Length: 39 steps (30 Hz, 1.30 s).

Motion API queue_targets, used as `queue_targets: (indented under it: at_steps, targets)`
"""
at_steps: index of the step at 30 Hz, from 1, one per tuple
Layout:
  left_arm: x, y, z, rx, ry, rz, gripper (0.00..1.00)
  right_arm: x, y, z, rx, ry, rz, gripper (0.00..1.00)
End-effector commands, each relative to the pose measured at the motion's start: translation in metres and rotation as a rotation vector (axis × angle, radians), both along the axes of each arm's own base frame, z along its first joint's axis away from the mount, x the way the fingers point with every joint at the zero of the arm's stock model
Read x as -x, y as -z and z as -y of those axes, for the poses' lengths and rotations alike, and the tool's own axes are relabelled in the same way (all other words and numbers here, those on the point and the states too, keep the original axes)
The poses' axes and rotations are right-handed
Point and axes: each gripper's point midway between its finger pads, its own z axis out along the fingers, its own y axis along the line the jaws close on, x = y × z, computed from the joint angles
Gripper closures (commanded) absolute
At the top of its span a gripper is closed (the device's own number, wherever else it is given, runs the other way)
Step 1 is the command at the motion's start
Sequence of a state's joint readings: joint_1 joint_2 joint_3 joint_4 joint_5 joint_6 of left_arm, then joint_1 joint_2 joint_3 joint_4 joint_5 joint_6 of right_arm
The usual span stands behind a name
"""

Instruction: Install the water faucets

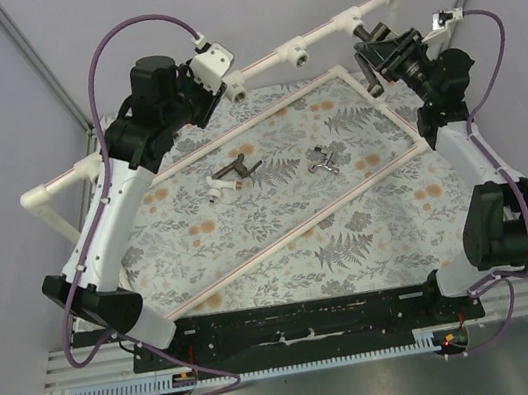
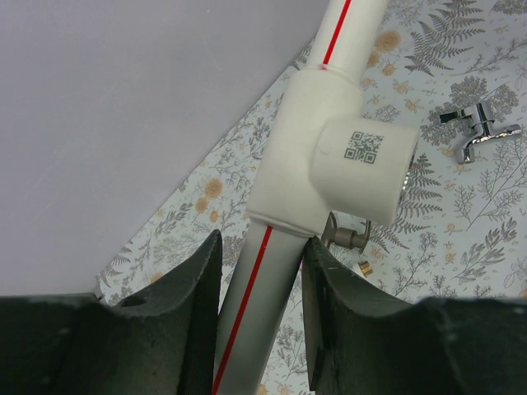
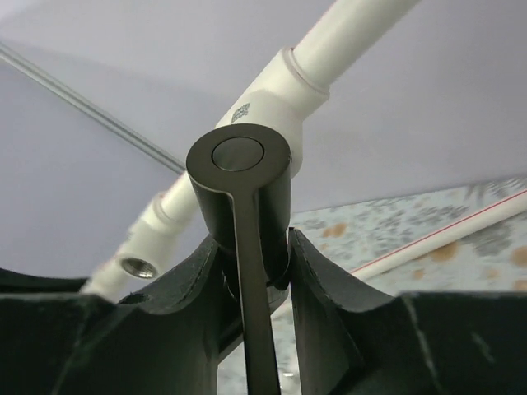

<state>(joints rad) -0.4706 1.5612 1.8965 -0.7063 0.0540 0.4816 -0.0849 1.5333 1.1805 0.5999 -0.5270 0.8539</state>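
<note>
My right gripper (image 1: 374,55) (image 3: 251,239) is shut on the dark L-shaped faucet (image 3: 240,185) and holds it right in front of a tee socket (image 3: 276,90) near the far right end of the white pipe frame (image 1: 319,38). My left gripper (image 1: 212,69) (image 2: 259,247) is shut on the frame's pipe (image 2: 251,321), just below a tee socket (image 2: 338,156) with a QR code. The shorter dark faucet and the shiny silver faucet (image 1: 324,160) (image 2: 478,132) lie on the floral mat.
The pipe frame runs diagonally from the left edge (image 1: 40,194) to the far right. An empty threaded socket (image 3: 136,265) (image 1: 299,53) sits between my grippers. A pink-lined rectangle (image 1: 262,122) marks the mat. Grey walls and metal posts (image 1: 39,63) close the back.
</note>
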Motion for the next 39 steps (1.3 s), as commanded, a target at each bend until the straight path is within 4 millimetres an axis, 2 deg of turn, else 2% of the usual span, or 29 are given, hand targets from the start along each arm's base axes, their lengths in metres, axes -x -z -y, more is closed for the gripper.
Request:
queue_targets:
  at_steps: [1,5,7,9,15,18,26,31,32,33,37,39]
  targets:
    - [-0.001,-0.027,-0.013,0.214,-0.165,0.004,0.98,-0.026,0.007,0.035,-0.626,0.145,-0.251,0.95]
    - [-0.001,-0.026,-0.012,0.214,-0.163,0.000,0.98,-0.031,0.037,0.030,-0.887,0.100,-0.432,0.93]
    - [-0.002,-0.026,-0.012,0.215,-0.163,0.000,0.98,-0.031,0.047,0.028,-0.931,0.098,-0.482,0.90]
    - [-0.003,-0.026,-0.012,0.214,-0.164,0.002,0.98,-0.029,0.046,0.031,-0.939,0.112,-0.486,0.86]
    - [-0.004,-0.027,-0.014,0.206,-0.175,0.010,0.98,-0.024,0.024,0.037,-0.831,0.126,-0.362,0.57]
    - [-0.003,-0.029,-0.016,0.203,-0.180,0.019,0.98,-0.020,0.020,0.044,-0.813,0.124,-0.299,0.48]
    - [-0.005,-0.027,-0.015,0.199,-0.177,0.014,0.98,-0.005,0.008,0.068,-0.763,0.162,-0.196,0.36]
    - [-0.009,-0.028,-0.012,0.203,-0.175,0.013,0.98,0.007,-0.014,0.079,-0.737,0.180,-0.121,0.25]
    - [-0.010,-0.026,-0.011,0.201,-0.173,0.011,0.98,0.009,-0.018,0.079,-0.735,0.176,-0.112,0.20]
    - [-0.010,-0.027,-0.011,0.203,-0.175,0.013,0.98,0.010,-0.022,0.079,-0.734,0.171,-0.104,0.02]
    - [-0.012,-0.026,-0.011,0.199,-0.174,0.012,0.98,0.011,-0.035,0.074,-0.732,0.136,-0.101,0.02]
    - [-0.011,-0.026,-0.011,0.197,-0.173,0.013,0.98,0.012,-0.034,0.077,-0.700,0.157,-0.097,0.02]
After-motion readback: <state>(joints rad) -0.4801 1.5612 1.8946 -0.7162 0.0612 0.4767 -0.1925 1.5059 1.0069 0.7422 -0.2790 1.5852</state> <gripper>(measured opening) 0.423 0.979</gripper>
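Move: The black faucet sits in the right fingers, its stem already at a pipe outlet about 5 cm ahead of that hand, 3 cm to its left and a centimetre higher. At much the same height, the next outlet is some 15 cm left and about level forward; the pipe elbow is roughly 9 cm ahead and 6 cm right. From the left hand, which grips the pipe, the faucet's outlet is about 11 cm ahead and 28 cm right, at roughly its height. The black faucet, still pinched in the right fingers, is turned on by some 50 degrees, clockwise looking along the fingers towards the outlet. The fingers then open wide, let go of it, and the hand shifts right about 8 cm, away from the faucet, its roll kept. The left hand keeps its grip on the pipe almost unmoved. ##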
